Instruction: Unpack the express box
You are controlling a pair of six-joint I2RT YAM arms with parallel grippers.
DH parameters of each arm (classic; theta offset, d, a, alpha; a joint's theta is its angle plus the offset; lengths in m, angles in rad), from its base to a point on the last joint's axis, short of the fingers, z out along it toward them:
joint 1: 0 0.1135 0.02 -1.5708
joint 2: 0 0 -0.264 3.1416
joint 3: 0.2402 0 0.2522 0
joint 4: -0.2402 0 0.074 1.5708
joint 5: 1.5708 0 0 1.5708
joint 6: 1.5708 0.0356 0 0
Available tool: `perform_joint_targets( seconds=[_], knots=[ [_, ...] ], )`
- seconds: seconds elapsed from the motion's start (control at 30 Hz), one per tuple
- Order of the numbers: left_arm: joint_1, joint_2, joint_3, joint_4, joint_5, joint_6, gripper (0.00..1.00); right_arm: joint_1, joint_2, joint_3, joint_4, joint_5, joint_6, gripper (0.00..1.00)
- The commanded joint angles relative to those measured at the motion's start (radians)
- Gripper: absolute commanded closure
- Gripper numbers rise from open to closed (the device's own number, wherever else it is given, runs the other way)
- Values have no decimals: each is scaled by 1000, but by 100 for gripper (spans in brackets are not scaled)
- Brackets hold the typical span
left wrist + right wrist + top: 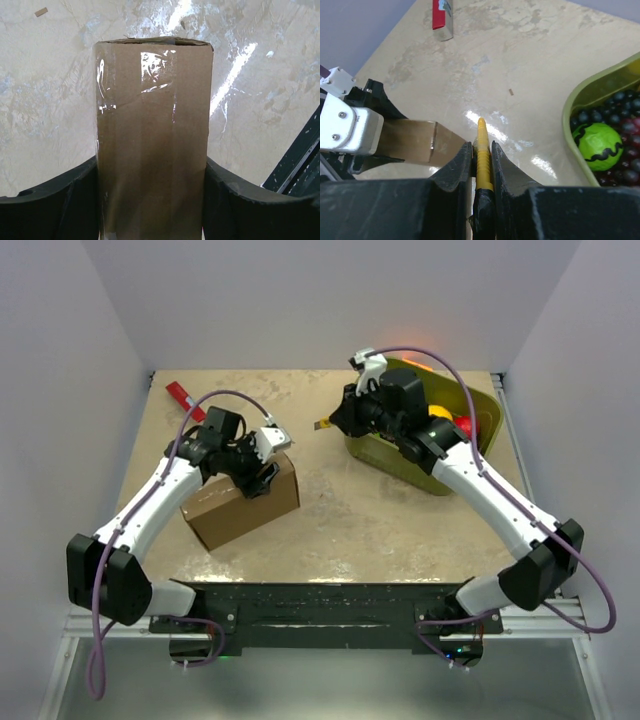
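Note:
The express box [240, 502], a plain brown cardboard box sealed with clear tape, lies left of centre on the table. My left gripper [262, 475] reaches down over its far right end. In the left wrist view the box [152, 125] fills the gap between the two black fingers [75, 200], which press against both of its sides. My right gripper [335, 423] hovers at the centre back, shut on a yellow cutter [482, 132] with a black taped handle. The cutter's tip points toward the box [412, 140].
An olive-green tub [480, 410] of fruit stands at the back right, under the right arm; dark grapes and a green ball [597, 147] show inside it. A small red packet [183, 395] lies at the back left corner.

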Motion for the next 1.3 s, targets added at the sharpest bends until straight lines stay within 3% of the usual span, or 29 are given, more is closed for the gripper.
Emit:
perform_joint_targets(
  seconds=[0.0, 0.3, 0.53, 1.27],
  knots=[
    [15, -33, -31, 84, 77, -80, 35, 35, 57, 91, -2, 26, 72, 100],
    [16, -11, -19, 98, 81, -119, 36, 145, 99, 165, -5, 130, 15, 100],
    [18, -7, -22, 115, 87, -145, 36, 148, 142, 217, -113, 101, 20, 100],
    [23, -22, -35, 127, 72, -181, 37, 150, 187, 243, -102, 38, 43, 100]
  ],
)
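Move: The express box stands on edge in the left fingers, its middle about 3 cm back, 4 cm to the left and 6 cm below that hand. From the right hand, which already holds the yellow cutter, the box's middle lies some 20 cm left, 12 cm back and 22 cm down, its taped end nearer; the fruit tub is about 19 cm right, 6 cm farther out and 26 cm below. The red box is roughly 17 cm left of the left hand, 19 cm ahead and 14 cm down. Sweeping left about 6 cm towards the express box's upper taped end, the right hand carries the cutter in, eases back 1 to 2 cm, then hangs briefly before sinking some 3 cm and tipping its fingers slightly down, its grip unchanged. The left hand keeps the box pinched across its narrow side, almost in place, with a small twist. The blade comes close to the corner; contact can't be made out. ##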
